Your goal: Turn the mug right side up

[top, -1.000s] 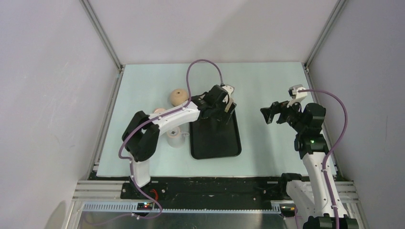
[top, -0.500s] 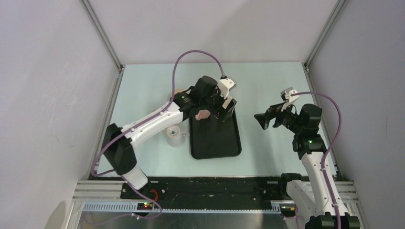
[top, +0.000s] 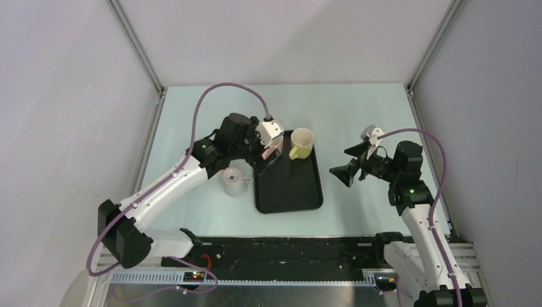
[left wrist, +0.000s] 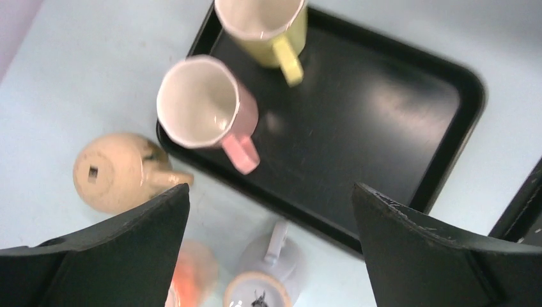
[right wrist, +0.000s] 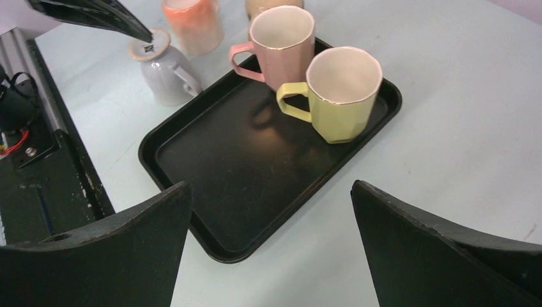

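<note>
A grey mug (left wrist: 271, 275) stands upside down on the table just left of the black tray (left wrist: 383, 128); it also shows in the overhead view as the grey mug (top: 234, 182). A beige mug (left wrist: 108, 173) beside it is base up too. On the tray, a pink mug (left wrist: 204, 102) and a yellow mug (right wrist: 342, 93) stand upright. My left gripper (left wrist: 271, 185) hangs open and empty above the tray's left edge and the grey mug. My right gripper (right wrist: 270, 183) is open and empty, right of the tray, facing it.
An orange mug (right wrist: 192, 22) stands on the table beside the grey mug (right wrist: 163, 70); which way up it is I cannot tell. The left arm (top: 166, 188) stretches across the table's left half. Frame posts and walls close in the table.
The left gripper has risen and moved left, uncovering the yellow mug and part of the pink mug in the overhead view. The right gripper has moved left, toward the tray.
</note>
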### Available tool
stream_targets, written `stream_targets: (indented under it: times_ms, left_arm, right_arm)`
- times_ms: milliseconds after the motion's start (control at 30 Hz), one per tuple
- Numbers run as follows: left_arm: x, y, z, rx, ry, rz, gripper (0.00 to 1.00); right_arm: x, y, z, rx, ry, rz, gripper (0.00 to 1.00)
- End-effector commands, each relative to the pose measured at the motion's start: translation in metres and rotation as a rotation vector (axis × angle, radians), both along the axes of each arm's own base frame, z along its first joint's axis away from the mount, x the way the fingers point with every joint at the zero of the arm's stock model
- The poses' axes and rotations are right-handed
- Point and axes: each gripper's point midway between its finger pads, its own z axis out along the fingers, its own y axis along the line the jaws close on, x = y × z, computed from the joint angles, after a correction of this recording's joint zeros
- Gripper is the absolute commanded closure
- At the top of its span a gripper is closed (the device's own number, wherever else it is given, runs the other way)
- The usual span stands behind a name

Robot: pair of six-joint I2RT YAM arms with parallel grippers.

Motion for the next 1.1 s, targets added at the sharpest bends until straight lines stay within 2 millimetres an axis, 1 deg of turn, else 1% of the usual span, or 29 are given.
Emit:
stream_targets:
  times_ms: [0,33,100,167,267,367,400,433,533,567,700,867,1067]
  left_arm:
    - [-0.003,0.032,-0.023,0.089,0.013,-0.002,0.0]
    - [-0.003,0.036,-0.025,0.096,0.013,0.007,0.0]
    - [-0.003,0.049,-0.039,0.123,0.032,0.034,0.0]
    - [-0.002,0.06,-0.045,0.135,0.046,0.065,0.0]
    - [-0.001,0.078,-0.051,0.139,0.078,0.119,0.0]
    - [-0.005,0.092,-0.059,0.151,0.112,0.149,0.0]
    - [-0.007,0.096,-0.058,0.153,0.108,0.151,0.0]
    - [-0.01,0.1,-0.063,0.163,0.121,0.156,0.0]
    - [-0.016,0.106,-0.067,0.171,0.125,0.152,0.0]
    - [-0.018,0.109,-0.072,0.178,0.135,0.152,0.0]
    - [-0.024,0.115,-0.078,0.172,0.145,0.15,0.0]
    - [-0.028,0.121,-0.084,0.17,0.162,0.152,0.0]
    - [-0.025,0.125,-0.09,0.152,0.196,0.152,0.0]
  right_arm:
    - [-0.011,0.01,0.001,-0.007,-0.029,0.084,0.01]
    - [-0.011,0.01,0.0,-0.009,-0.029,0.085,0.01]
    - [-0.01,0.01,-0.001,-0.012,-0.027,0.087,0.01]
    - [-0.011,0.01,-0.002,-0.014,-0.027,0.088,0.01]
    - [-0.011,0.01,-0.002,-0.015,-0.03,0.091,0.01]
    - [-0.012,0.01,-0.002,-0.016,-0.028,0.096,0.01]
    - [-0.012,0.011,-0.002,-0.018,-0.03,0.097,0.01]
    - [-0.013,0.011,-0.003,-0.019,-0.03,0.1,0.0]
    - [-0.014,0.012,-0.003,-0.024,-0.038,0.109,0.0]
    - [-0.015,0.012,-0.002,-0.025,-0.041,0.112,0.0]
    - [-0.016,0.013,-0.003,-0.025,-0.039,0.121,0.01]
    - [-0.017,0.014,-0.006,-0.029,-0.034,0.13,0.01]
    - [-0.016,0.012,-0.007,-0.045,-0.047,0.125,0.01]
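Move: The upside-down lavender mug lies about 13 cm to the left of the left hand, 4 cm back and some 17 cm below. About as low, the orange mug stands 5 cm ahead and 19 cm left of the hand, the pink mug 11 cm ahead and 2 cm right, and the tray's middle 4 cm ahead and 7 cm right. From the right hand the lavender mug is some 38 cm left, level fore and aft, 18 cm below. The empty left hand swings leftward away from the two upright mugs in the tray, about 13 cm over, sinking some 9 cm and easing slightly back, to come in above the upturned lavender mug. Most of the drop comes early, then the hand runs nearly level before settling lower and slowing, while the wrist tips the fingers some 15 degrees more steeply down with the jaws kept wide open and touching nothing. ##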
